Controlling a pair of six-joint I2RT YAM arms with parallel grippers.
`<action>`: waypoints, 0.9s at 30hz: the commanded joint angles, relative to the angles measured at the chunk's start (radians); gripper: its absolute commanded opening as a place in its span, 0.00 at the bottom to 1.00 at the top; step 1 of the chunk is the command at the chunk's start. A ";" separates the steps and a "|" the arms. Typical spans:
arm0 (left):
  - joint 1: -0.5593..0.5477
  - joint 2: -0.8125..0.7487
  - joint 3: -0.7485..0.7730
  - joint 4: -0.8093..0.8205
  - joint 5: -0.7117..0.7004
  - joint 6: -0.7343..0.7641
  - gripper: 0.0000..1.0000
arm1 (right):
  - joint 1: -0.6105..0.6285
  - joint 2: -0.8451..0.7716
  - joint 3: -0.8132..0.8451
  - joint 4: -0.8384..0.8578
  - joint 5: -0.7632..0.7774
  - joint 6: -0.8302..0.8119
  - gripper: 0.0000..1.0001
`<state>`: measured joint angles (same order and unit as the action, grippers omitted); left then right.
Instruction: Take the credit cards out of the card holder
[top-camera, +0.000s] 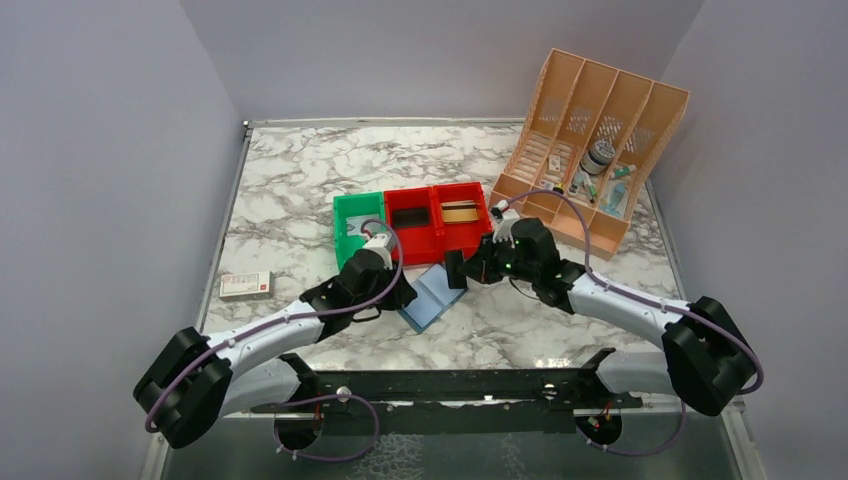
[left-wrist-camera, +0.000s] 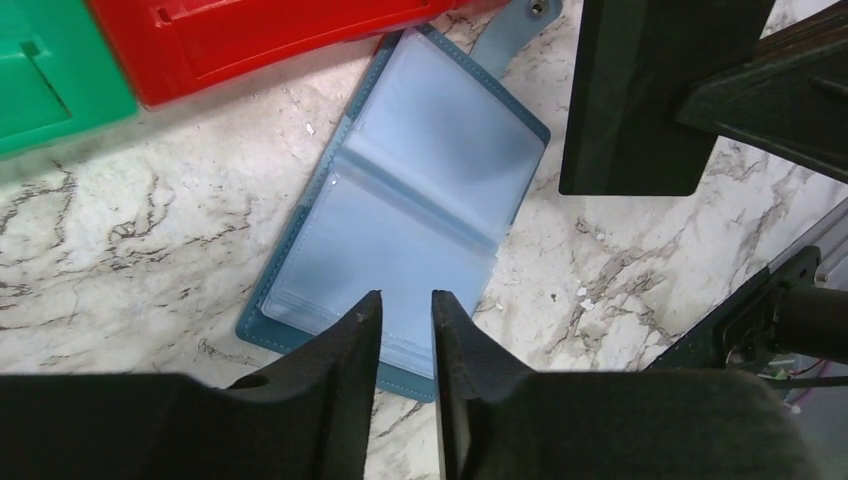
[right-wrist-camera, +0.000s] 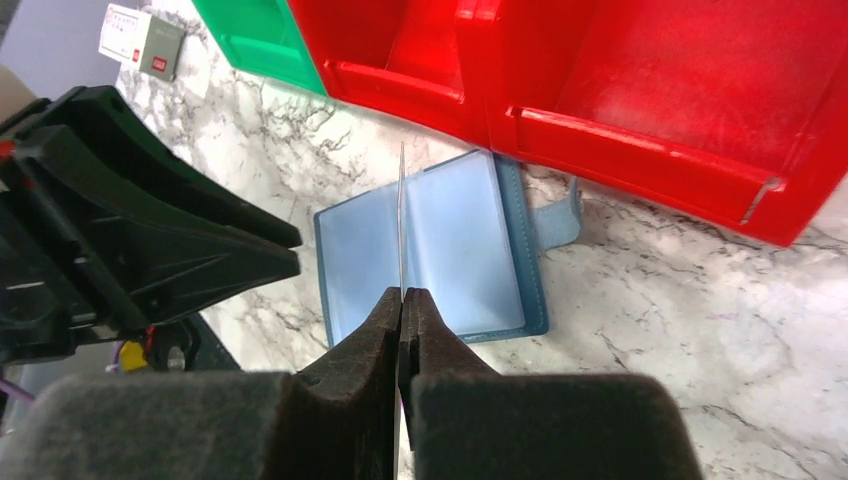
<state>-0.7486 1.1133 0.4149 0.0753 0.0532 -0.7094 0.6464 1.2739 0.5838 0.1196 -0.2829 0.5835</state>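
Observation:
The blue card holder (top-camera: 432, 292) lies open and flat on the marble in front of the red bins, its clear slot pockets (left-wrist-camera: 410, 190) facing up. My right gripper (right-wrist-camera: 402, 292) is shut on a thin credit card (right-wrist-camera: 400, 210), seen edge-on and standing upright above the holder (right-wrist-camera: 455, 250). In the left wrist view that card shows as a dark flat rectangle (left-wrist-camera: 630, 100). My left gripper (left-wrist-camera: 407, 297) hovers over the holder's near edge, slightly open with nothing between its fingers. A tan card (top-camera: 460, 212) lies in the right red bin.
A green bin (top-camera: 357, 225) and two red bins (top-camera: 410, 215) stand in a row just behind the holder. A white-and-red flat box (top-camera: 246, 285) lies at the left. A peach divided organizer (top-camera: 590, 140) with small items stands at the back right.

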 joint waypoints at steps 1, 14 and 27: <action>-0.005 -0.085 -0.019 -0.047 -0.057 -0.009 0.31 | -0.001 -0.062 -0.028 -0.004 0.100 -0.087 0.01; -0.003 -0.186 -0.034 -0.155 -0.192 -0.041 0.63 | 0.063 -0.248 -0.137 0.282 0.138 -0.414 0.01; 0.012 -0.200 -0.021 -0.269 -0.300 -0.069 0.79 | 0.220 -0.147 -0.046 0.336 0.272 -0.889 0.01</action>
<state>-0.7471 0.9379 0.3843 -0.1448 -0.1818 -0.7631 0.8585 1.0977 0.4740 0.4488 -0.0425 -0.1417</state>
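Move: The black card, already free of the card holder, is in the right hand's closed fingers. The middle red compartment with the black cards lies about 11 cm ahead and 11 cm left of that hand, some 8 cm below; the gold-card compartment is 12 cm ahead, 1 cm left. The emptied card holder lies 3 cm back, 7 cm left and 9 cm below. From the left hand, the middle compartment is about 15 cm straight ahead, the holder 1 cm ahead and 4 cm right, both some 6 cm below. The black card stays pinched in the right hand, which drifts 2 cm right, then rises some 7 cm while coming back left, its wrist tipping up about 50 degrees until the fingers are near level, pointing ahead and left. The empty left hand draws about 5 cm left, away from the holder, rising 2 cm and sinking again, fingers opening wide. ##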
